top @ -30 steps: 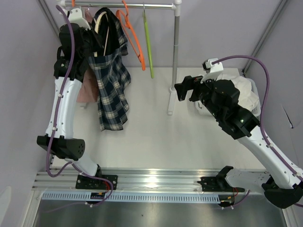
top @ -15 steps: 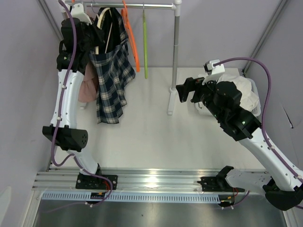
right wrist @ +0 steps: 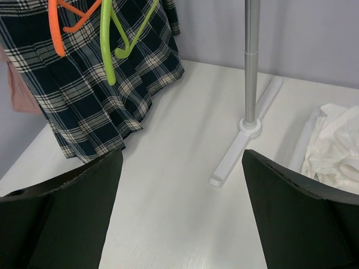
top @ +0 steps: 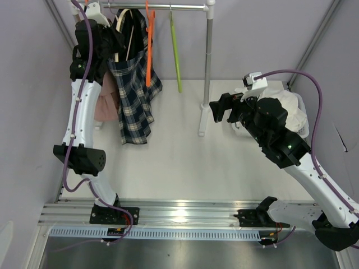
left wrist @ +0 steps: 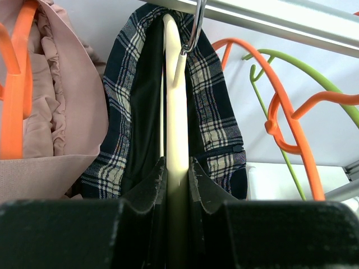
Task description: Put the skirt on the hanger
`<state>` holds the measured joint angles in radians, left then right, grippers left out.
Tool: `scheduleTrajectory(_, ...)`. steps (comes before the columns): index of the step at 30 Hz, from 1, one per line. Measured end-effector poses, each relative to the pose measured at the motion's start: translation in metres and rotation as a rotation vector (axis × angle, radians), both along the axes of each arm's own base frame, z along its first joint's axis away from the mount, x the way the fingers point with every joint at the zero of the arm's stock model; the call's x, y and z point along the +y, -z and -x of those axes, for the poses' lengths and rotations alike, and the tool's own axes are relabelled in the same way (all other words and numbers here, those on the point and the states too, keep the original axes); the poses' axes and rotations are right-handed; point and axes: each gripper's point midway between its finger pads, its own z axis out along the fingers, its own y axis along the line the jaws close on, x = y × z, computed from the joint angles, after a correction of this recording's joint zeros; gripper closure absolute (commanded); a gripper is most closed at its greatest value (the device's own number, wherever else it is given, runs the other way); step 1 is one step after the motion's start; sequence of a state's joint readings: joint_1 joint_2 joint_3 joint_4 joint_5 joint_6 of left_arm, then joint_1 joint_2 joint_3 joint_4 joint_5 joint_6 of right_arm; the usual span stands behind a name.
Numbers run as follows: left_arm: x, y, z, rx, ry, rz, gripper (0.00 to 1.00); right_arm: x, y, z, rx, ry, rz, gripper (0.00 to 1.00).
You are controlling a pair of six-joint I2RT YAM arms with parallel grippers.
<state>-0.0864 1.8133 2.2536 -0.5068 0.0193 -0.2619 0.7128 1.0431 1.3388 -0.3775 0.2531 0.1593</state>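
The dark plaid skirt [top: 134, 101] hangs draped over a cream hanger [left wrist: 175, 101], whose metal hook [left wrist: 196, 25] sits on the white rail [top: 174, 7]. My left gripper [top: 116, 43] is up at the rail's left end, shut on the lower part of the hanger; in the left wrist view the fingertips [left wrist: 159, 171] press both sides of it, with the skirt [left wrist: 216, 112] falling on either side. My right gripper [top: 217, 108] is open over the table right of the rack post, nothing between its fingers [right wrist: 90, 185].
An orange hanger [top: 148, 50] and a green hanger [top: 175, 50] hang on the rail right of the skirt. A pink garment [top: 105, 103] hangs on its left. The rack post [top: 208, 73] stands mid-table. White cloth [top: 289, 106] lies in a basket at right.
My left arm has shifted the hanger and skirt a little at the rail; the skirt has swung and hangs straighter. The orange and green hangers have swayed. The right arm has barely moved.
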Motion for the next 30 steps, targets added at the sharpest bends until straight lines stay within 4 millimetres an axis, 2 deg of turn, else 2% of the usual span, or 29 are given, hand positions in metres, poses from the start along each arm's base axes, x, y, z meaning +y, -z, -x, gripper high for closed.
scheduleTrajectory(12, 0.000, 0.002, 0.000, 0.009, 0.001, -0.003, 0.96, 0.000, 0.006, 0.000, 0.010, 0.000, 0.007, 0.06)
scheduleTrajectory(21, 0.000, 0.013, -0.004, 0.032, 0.003, -0.012, 0.96, 0.000, 0.007, 0.000, 0.012, 0.002, 0.008, 0.06)
scheduleTrajectory(23, -0.001, 0.016, -0.006, 0.037, 0.004, -0.013, 0.91, 0.000, 0.007, -0.001, 0.013, 0.003, 0.009, 0.06)
scheduleTrajectory(29, -0.001, 0.013, -0.012, 0.006, 0.005, -0.022, 0.51, -0.001, 0.008, -0.001, 0.016, 0.007, 0.012, 0.06)
scheduleTrajectory(30, -0.001, 0.012, -0.012, -0.003, 0.005, -0.023, 0.48, -0.001, 0.008, -0.001, 0.017, 0.007, 0.012, 0.05)
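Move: The left hand still grips the near arm of the cream hanger, with the plaid skirt on it. The rod where its hook belongs lies about 12 cm ahead and 12 cm above that hand. The pink skirt hangs about 9 cm to the hand's left and 8 cm farther out, a loose orange hanger about 13 cm to its right and 8 cm out. From the right hand, that spot on the rod is about 35 cm ahead, 44 cm left and 18 cm up. After a short pause the left hand, still pinching the cream hanger's near arm, eases down about 2 cm to settle the hook on the rod, creeping roughly 1 cm forward towards the rod as it goes. Only at the bottom do the fingers start to open, to a little under half wide, letting go of the hanger arm while the hand edges back up about half a centimetre with the wrist nearly unturned. ##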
